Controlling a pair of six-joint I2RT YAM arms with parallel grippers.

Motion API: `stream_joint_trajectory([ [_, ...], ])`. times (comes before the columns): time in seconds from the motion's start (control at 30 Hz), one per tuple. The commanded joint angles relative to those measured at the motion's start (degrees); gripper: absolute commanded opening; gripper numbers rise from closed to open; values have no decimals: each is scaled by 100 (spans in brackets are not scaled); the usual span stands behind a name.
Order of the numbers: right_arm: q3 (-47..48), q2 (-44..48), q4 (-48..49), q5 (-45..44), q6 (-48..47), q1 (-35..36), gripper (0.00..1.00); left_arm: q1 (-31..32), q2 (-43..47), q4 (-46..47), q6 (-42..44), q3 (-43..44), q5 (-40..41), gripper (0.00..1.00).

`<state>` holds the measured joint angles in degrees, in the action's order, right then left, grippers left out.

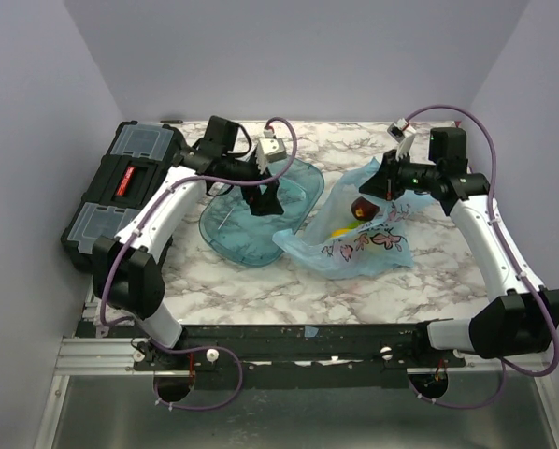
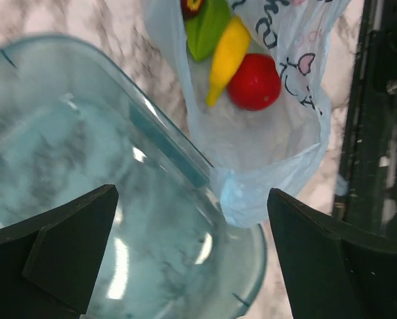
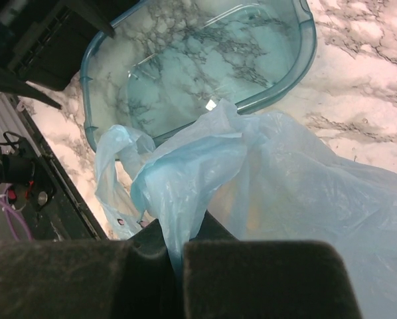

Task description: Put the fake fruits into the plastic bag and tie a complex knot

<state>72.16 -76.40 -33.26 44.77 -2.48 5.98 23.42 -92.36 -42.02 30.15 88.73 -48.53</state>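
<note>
The light-blue plastic bag lies at mid-table with its mouth open toward the tray. Inside it I see the yellow banana, the bright red round fruit, a green piece and the dark maroon one. My left gripper hangs open over the tray's middle, empty, just beside the bag's edge. My right gripper is shut on a fold of the bag's rim, lifting it at the bag's far side. No knot is in view.
A clear teal oval tray sits left of the bag, which overlaps its rim. A black toolbox stands at the table's left edge. The dark frame rail runs along the near edge.
</note>
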Motion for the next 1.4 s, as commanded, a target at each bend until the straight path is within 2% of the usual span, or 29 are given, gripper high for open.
stream_joint_trajectory([
  [0.0, 53, 204, -121, 404, -279, -9, 1, -317, -199, -338, -1963, -754, -911, 98],
  [0.17, 34, 208, -109, 453, -262, -9, 1, -327, -217, 627, -3561, -1690, -966, 98],
  [0.4, 98, 198, -208, 495, -332, -9, 1, -286, -874, 1054, -4409, -1677, -1138, 95],
  [0.53, 109, 196, -217, 493, -323, -9, 1, -163, -1201, 1088, -4549, -1472, -1261, 85],
  [0.63, 148, 205, -261, 407, -344, -9, 1, -38, -1260, 909, -4405, -1405, -1473, 68],
  [0.7, 149, 227, -252, 353, -350, -10, 1, -13, -1200, 789, -4287, -1420, -1617, 51],
  [0.77, 138, 259, -210, 277, -283, -9, 1, -21, -1028, 716, -4166, -1409, -1764, 25],
  [0.8, 140, 274, -184, 221, -231, -13, 1, -21, -883, 639, -4039, -1344, -1773, 6],
  [0.83, 153, 291, -161, 146, -189, -9, 1, -19, -717, 625, -3975, -1290, -1773, 0],
  [0.97, 432, 378, -388, -378, -113, -11, 1, 73, 19, 411, -3507, -597, -1908, 0],
  [1.13, 895, 705, -1115, -1096, -470, -9, 1, 312, 317, -1095, -2294, 807, -1803, 0],
  [1.27, 821, 805, -1545, -1097, -670, -9, 1, 40, 573, -1437, -2214, 918, -1438, 0],
  [1.37, 419, 753, -1408, -769, -482, 0, 1, -379, 559, -1467, -2120, 823, -699, 0],
])
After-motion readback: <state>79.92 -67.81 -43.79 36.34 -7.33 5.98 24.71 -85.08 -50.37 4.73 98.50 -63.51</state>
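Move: The bag's free left rim droops about 6 cm back, 2 cm right and some 12 cm below the open left hand. The teal tub lies under that hand, its middle roughly 5 cm ahead, 2 cm left and 20 cm down; the fruits in the bag are about 22 cm right, 1 cm ahead and 19 cm below. From the right hand, already gripping the other side, the rim is some 28 cm left, 8 cm back and 12 cm lower, and the fruits about 8 cm left, 3 cm back and 20 cm below. The left fingers pinch shut on the bag's drooping rim, after the hand drops some 12 cm and draws back about 5 cm with a roll of nearly 60 degrees. The left hand then lifts the rim about 22 cm, easing slightly back and undoing much of the roll. Late on, the right hand keeps its grip and rises about 6 cm, drifting a little back and right. ##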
